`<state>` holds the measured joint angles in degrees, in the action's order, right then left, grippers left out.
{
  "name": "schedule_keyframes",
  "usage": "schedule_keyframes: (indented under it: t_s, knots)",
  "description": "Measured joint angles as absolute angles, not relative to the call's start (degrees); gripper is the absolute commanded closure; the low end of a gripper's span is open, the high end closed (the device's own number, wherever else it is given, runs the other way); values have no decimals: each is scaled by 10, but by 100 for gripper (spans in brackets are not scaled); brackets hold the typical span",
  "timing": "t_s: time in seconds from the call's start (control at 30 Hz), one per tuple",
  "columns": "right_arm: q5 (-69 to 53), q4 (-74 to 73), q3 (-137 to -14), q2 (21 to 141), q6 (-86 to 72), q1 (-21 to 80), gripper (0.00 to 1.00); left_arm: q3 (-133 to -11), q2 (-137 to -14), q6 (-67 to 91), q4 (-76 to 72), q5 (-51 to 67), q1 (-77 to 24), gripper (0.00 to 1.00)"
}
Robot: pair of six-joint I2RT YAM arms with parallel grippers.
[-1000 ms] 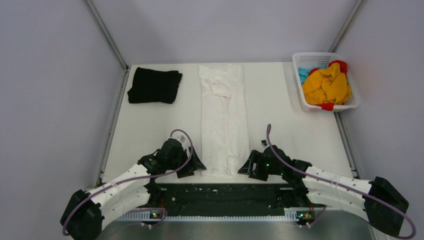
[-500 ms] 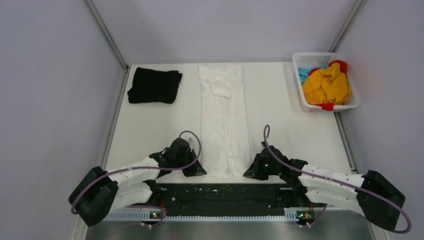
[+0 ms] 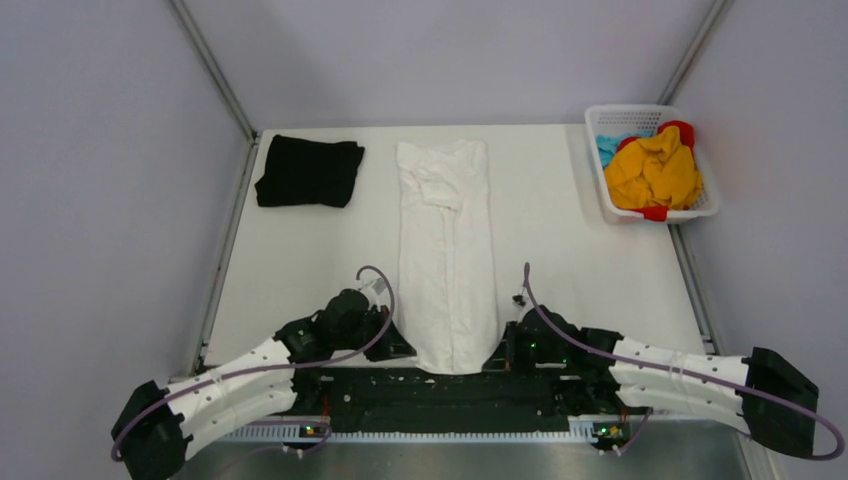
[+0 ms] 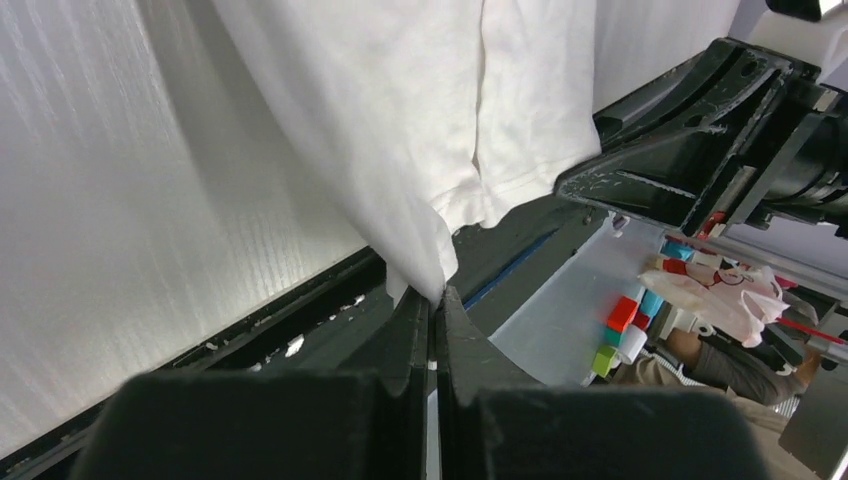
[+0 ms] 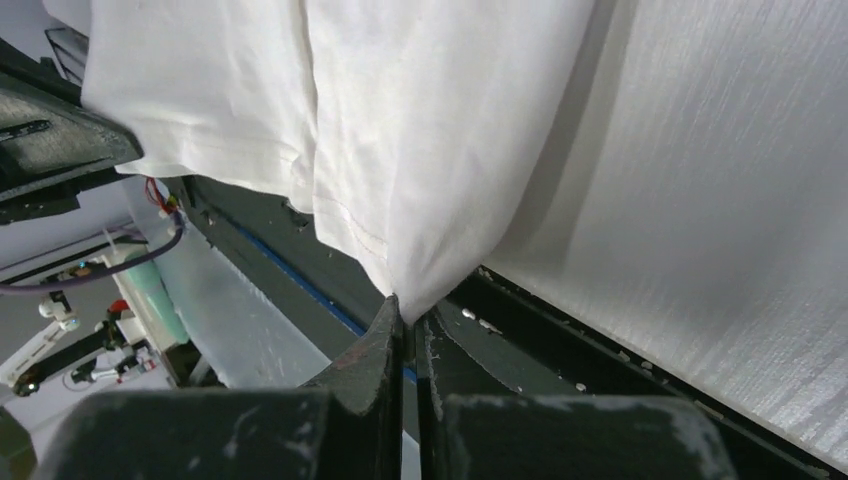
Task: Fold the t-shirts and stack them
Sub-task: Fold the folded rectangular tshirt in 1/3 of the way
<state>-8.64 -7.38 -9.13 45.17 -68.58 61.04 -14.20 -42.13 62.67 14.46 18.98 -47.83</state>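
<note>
The white t-shirt (image 3: 447, 255) lies as a long narrow strip down the middle of the table, its near end hanging over the front edge. My left gripper (image 3: 402, 352) is shut on its near left corner (image 4: 425, 265). My right gripper (image 3: 494, 357) is shut on its near right corner (image 5: 420, 250). Both pinch only the very tip of the cloth. The black t-shirt (image 3: 308, 171) lies folded at the far left of the table, well away from both grippers.
A white lattice basket (image 3: 700, 205) with yellow, red and blue cloths stands at the far right. The black base rail (image 3: 450, 385) runs along the table's front edge, under the shirt's hanging end. Grey walls close in on the left, right and back.
Both grippers have drawn the white shirt's near end toward me, past the table's front edge. The strip has slid nearer and lies straighter. The black shirt has not moved.
</note>
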Motion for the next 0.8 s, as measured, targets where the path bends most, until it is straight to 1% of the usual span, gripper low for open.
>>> schedule_keyframes:
  t_s: [0.1,0.23,0.33,0.43,0.53,0.7,0.8]
  knots:
    - [-69,-95,-110,448,-675,611,100,-143,-416,626,144,174,-479,100]
    - [-31,-121,-177,464,-637,609,100,-169,-456,618,152,130,-478,100]
    - [-15,-119,-232,491,-600,587,100,-216,-489,607,168,96,-471,100]
    - [-9,-114,-271,528,-563,535,100,-282,-526,585,173,61,-452,100]
    - [3,-113,-296,562,-530,492,100,-342,-570,560,171,47,-414,100]
    - [17,-94,-357,622,-480,443,100,-412,-667,519,159,65,-316,100]
    - [21,-69,-390,664,-458,414,100,-449,-732,499,157,77,-277,100]
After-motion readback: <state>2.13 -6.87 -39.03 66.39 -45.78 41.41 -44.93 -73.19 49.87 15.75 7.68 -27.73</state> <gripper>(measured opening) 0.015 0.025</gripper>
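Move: Both hands already pinch the near hem's corners, roughly 16 cm apart, at the table's near edge. The landing band, about two thirds up the white shirt, lies some 33 cm ahead and 7 cm right of the left hand, 5 cm lower; from the right hand, 36 cm ahead, 9 cm left, 2 cm lower. The black folded shirt is about 44 cm ahead and 25 cm left of the left hand. The basket lies 47 cm ahead and 38 cm right of the right hand. Keeping the two hem corners pinched in shut fingers, both hands carry the hem forward together over the shirt towards its far part, about 20 cm each. The right climbs some 10 cm and the left about 5 cm after a slow start; the right wrist tips its fingers up about 25 degrees, while the left turns counter-clockwise about 20. ##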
